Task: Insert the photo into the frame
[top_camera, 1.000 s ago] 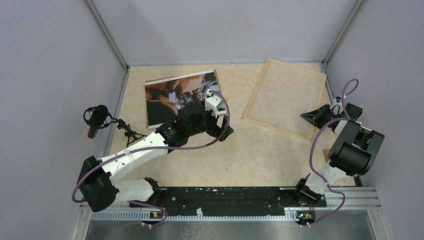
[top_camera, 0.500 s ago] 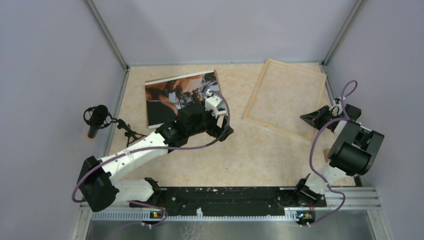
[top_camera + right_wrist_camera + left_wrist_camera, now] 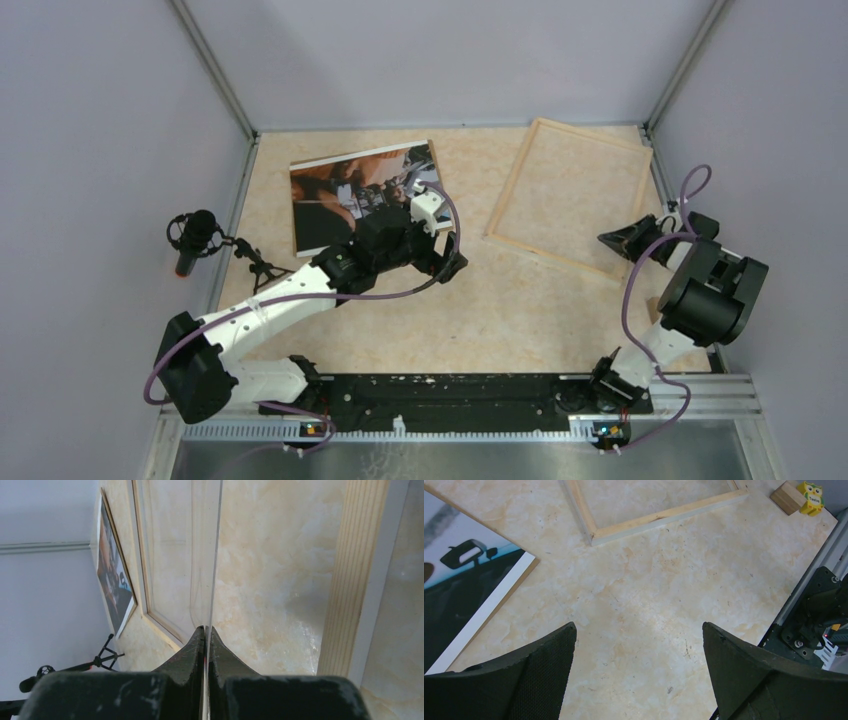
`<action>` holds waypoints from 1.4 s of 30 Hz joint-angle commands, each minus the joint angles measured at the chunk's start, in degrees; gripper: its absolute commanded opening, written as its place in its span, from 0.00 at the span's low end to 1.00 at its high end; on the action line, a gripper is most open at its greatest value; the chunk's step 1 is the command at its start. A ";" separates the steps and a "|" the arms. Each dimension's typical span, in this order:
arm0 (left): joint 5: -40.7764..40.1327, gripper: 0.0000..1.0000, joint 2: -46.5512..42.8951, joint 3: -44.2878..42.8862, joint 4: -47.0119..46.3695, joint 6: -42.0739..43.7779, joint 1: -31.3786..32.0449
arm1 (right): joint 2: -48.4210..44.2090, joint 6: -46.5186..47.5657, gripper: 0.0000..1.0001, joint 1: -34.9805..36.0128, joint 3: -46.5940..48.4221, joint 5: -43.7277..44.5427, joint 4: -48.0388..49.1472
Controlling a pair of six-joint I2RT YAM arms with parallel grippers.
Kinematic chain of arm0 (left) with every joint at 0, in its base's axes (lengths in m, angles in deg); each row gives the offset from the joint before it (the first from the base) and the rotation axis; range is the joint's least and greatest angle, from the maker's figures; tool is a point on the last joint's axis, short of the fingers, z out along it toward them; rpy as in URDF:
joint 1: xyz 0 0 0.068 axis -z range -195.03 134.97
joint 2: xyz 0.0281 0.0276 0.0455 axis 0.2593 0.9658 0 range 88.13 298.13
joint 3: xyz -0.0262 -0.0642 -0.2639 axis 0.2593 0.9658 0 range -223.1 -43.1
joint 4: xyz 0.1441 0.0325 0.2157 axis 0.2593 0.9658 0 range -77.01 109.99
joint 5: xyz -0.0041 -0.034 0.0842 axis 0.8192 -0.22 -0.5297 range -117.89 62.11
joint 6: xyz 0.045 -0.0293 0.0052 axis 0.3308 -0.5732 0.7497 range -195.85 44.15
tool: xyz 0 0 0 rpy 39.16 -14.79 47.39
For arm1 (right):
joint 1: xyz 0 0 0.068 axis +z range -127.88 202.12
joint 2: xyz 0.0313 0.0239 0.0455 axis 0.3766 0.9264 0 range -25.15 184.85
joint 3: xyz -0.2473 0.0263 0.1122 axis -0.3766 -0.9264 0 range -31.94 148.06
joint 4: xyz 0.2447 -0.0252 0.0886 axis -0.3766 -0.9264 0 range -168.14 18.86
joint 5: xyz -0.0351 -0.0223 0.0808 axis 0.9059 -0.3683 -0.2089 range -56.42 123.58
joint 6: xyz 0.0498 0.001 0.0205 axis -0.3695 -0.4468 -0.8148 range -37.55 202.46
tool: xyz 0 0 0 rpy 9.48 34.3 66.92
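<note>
The photo (image 3: 345, 195) lies face up at the back left of the table; it also shows in the left wrist view (image 3: 459, 580) and, small, in the right wrist view (image 3: 112, 580). The pale wooden frame (image 3: 512, 182) lies flat at the back right, seen also in the left wrist view (image 3: 664, 516) and the right wrist view (image 3: 355, 580). My left gripper (image 3: 450, 265) is open and empty, well above the table beside the photo's near right corner. My right gripper (image 3: 622, 238) is at the frame's near right corner, shut on a thin clear sheet (image 3: 212, 580) seen edge-on over the frame.
A small wooden block with a yellow owl figure (image 3: 796, 495) stands at the right side of the table. A microphone on a small tripod (image 3: 195, 235) stands at the left edge. Grey walls enclose the table, and a black rail (image 3: 450, 395) runs along the front.
My right gripper has shifted slightly toward the near side with the clear sheet in it. The left arm has not moved.
</note>
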 commanded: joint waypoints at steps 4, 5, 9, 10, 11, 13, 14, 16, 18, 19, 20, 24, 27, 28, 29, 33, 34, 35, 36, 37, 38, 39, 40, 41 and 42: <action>0.05 0.98 0.40 -0.05 -2.46 0.74 0.27 | 1.60 0.36 0.00 0.41 1.43 -3.86 5.26; 0.13 0.98 0.44 -0.01 -2.45 0.74 0.27 | 1.74 0.42 0.00 0.41 1.43 -4.20 5.66; 0.16 0.98 0.37 -0.01 -2.45 0.74 0.31 | 2.76 0.04 0.00 0.40 1.75 -4.00 6.73; 0.08 0.98 0.36 -0.01 -2.43 0.74 0.29 | 2.98 -0.25 0.01 0.36 1.85 -4.00 7.15; 0.07 0.98 0.29 -0.01 -2.44 0.74 0.25 | 3.07 -0.42 0.03 0.40 1.91 -3.95 7.47; 0.03 0.98 0.31 -0.01 -2.41 0.72 0.31 | 3.11 0.01 0.05 0.45 2.57 -3.31 6.53; 0.16 0.98 0.34 -0.01 -2.44 0.74 0.27 | 2.99 0.59 0.08 0.49 3.02 -2.72 5.37; 0.31 0.98 0.21 -0.01 -2.44 0.74 0.27 | 2.10 2.11 0.20 0.49 3.96 -0.94 2.27; 0.33 0.98 0.31 -0.01 -2.41 0.65 0.26 | 0.36 3.33 0.35 0.77 4.51 1.53 -0.39; 0.41 0.98 0.22 -0.01 -2.44 0.59 0.25 | -0.45 4.32 0.42 0.90 5.02 3.28 -2.11; 0.61 0.98 0.23 -0.01 -2.46 0.57 0.31 | -1.20 5.11 0.48 1.28 5.76 4.54 -4.95; 0.84 0.98 -0.07 -0.10 -2.45 0.48 0.26 | -4.05 8.13 0.65 2.84 8.59 13.10 -14.07; 0.95 0.98 -0.30 -0.09 -2.32 0.39 0.24 | -6.27 8.75 0.70 3.69 9.51 20.76 -19.64; 1.09 0.98 -0.34 -0.09 -2.34 0.32 0.24 | -6.87 8.30 0.72 3.83 9.51 22.82 -20.85; 1.22 0.98 -0.38 -0.09 -2.34 0.30 0.23 | -7.44 7.85 0.74 4.16 9.63 24.49 -21.81; 1.40 0.98 -0.82 -0.09 -2.14 0.21 0.26 | -7.87 6.76 0.83 5.91 9.77 30.23 -25.66; 1.45 0.98 -0.92 -0.09 -2.09 0.21 0.22 | -7.89 6.87 0.87 6.20 9.80 31.57 -26.66; 1.47 0.98 -1.03 -0.03 -2.06 0.14 0.26 | -8.25 7.15 0.88 6.33 9.78 33.04 -27.64; 1.39 0.98 -1.17 0.04 -2.02 0.13 0.24 | -9.00 7.49 0.89 6.33 9.65 34.58 -28.28; 1.41 0.98 -1.34 0.08 -2.01 0.10 0.24 | -10.00 7.85 0.89 6.38 9.53 35.88 -28.77; 1.42 0.98 -1.39 0.11 -1.98 0.08 0.21 | -11.00 8.28 0.89 6.43 9.70 37.10 -29.45; 1.52 0.98 -1.45 0.16 -1.98 0.04 0.22 | -11.80 8.78 0.89 6.58 10.12 38.51 -30.35; 1.68 0.98 -1.55 0.13 -2.01 0.04 0.31 | -12.42 9.23 0.89 6.99 10.73 40.01 -31.36; 1.79 0.98 -1.59 0.16 -1.98 -0.01 0.28 | -12.92 9.58 0.89 7.39 11.20 41.03 -32.13; 1.81 0.98 -1.72 0.15 -2.01 -0.05 0.23 | -13.27 9.98 0.89 7.62 11.41 40.71 -31.87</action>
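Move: The right hand pinches an edge of the clear pane over the wooden frame's near-right part. The frame's centre lies about 12 cm ahead, 8 cm to its left and 6 cm below. The wooden block is some 14 cm back and 9 cm right of the hand; the yellow owl is about 18 cm back and 16 cm right. From the left hand, the frame's centre is roughly 20 cm ahead, 28 cm right and 20 cm below. The right hand opens wide, releasing the clear pane, then backs off rightward about 5 cm, tilting some 30 degrees. ##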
